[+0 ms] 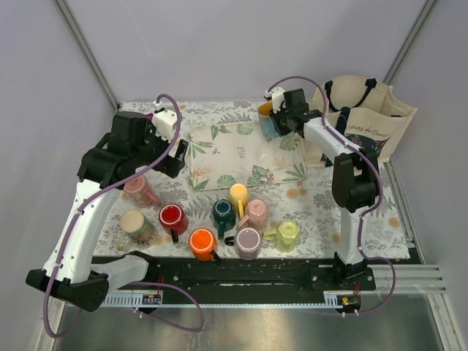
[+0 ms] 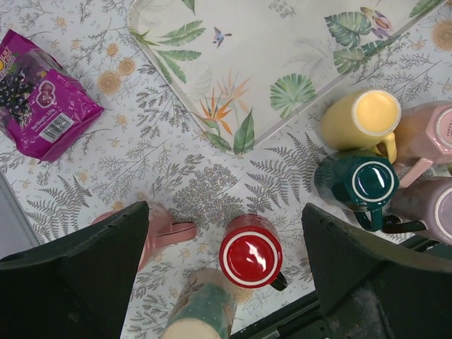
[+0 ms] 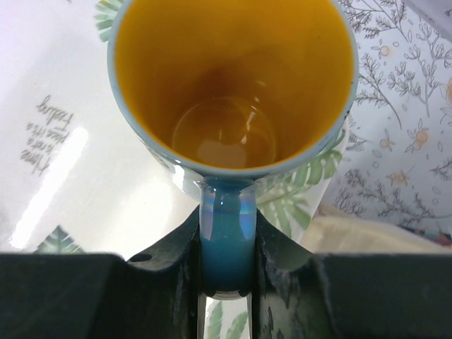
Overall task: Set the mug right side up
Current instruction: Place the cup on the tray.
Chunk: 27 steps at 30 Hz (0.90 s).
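The salmon-pink mug (image 1: 139, 190) stands at the left of the table, apparently base up. In the left wrist view only its side and handle (image 2: 166, 232) show beside the left finger. My left gripper (image 2: 224, 208) is open and empty, held above the table just right of this mug, with a red upside-down mug (image 2: 251, 254) between its fingers. My right gripper (image 3: 226, 240) is shut on the handle of an upright blue mug with a yellow inside (image 3: 226, 92), held at the tray's far right corner (image 1: 269, 117).
A leaf-print tray (image 1: 234, 150) lies mid-table. Mugs cluster at the front: spotted green (image 1: 134, 225), orange (image 1: 202, 241), dark green (image 1: 223, 212), yellow (image 1: 238, 194), pale pink (image 1: 256, 212), mauve (image 1: 247, 241), lime (image 1: 287, 232). A purple snack bag (image 2: 42, 99) lies left, a tote bag (image 1: 365, 121) right.
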### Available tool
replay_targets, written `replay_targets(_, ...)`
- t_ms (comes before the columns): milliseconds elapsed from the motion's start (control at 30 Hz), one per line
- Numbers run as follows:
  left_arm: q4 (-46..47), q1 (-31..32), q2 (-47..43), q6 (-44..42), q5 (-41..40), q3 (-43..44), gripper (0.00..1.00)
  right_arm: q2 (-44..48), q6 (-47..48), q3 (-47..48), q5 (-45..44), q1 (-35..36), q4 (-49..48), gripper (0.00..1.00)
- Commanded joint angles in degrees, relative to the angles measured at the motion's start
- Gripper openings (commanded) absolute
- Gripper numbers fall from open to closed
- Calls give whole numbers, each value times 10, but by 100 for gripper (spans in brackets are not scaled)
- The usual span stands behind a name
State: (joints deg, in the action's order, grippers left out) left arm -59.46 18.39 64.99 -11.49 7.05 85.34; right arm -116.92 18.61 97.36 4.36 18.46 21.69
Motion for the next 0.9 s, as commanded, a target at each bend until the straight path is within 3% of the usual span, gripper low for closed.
replay_targets(0, 4, -5, 4, -14, -3, 9, 92, -27, 31, 88, 35, -32, -68, 0)
replay_targets(300, 0, -7, 32, -25, -1, 27, 92, -115, 57, 225, 153, -80, 28, 0)
replay_targets(500, -1, -13, 46, -24, 3, 38, 92, -137, 68, 241, 187, -82, 60, 0)
replay_targets(700, -2, -22, 51, -24, 5, 36, 92, -155, 68, 242, 181, -80, 66, 0)
replay_targets(867, -2, -23, 52, -23, 9, 34, 92, -169, 85, 252, 160, -80, 80, 7)
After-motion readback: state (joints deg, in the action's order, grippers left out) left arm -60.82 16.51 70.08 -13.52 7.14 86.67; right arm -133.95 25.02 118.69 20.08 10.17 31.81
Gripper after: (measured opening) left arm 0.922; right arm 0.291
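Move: The right hand holds the blue mug by its handle; its place, the tray's far right part, lies about 6 cm ahead and 9 cm below. The tray's middle is roughly 5 cm back and 10 cm to the left, and the tote bag about 25 cm to the right, nearly level. From the left hand that place lies some 31 cm ahead, 31 cm to the right and 26 cm lower. Right hand carries the mug about 6 cm forward, rightward and down, eases slightly back-left, then sinks farther, grip kept. ##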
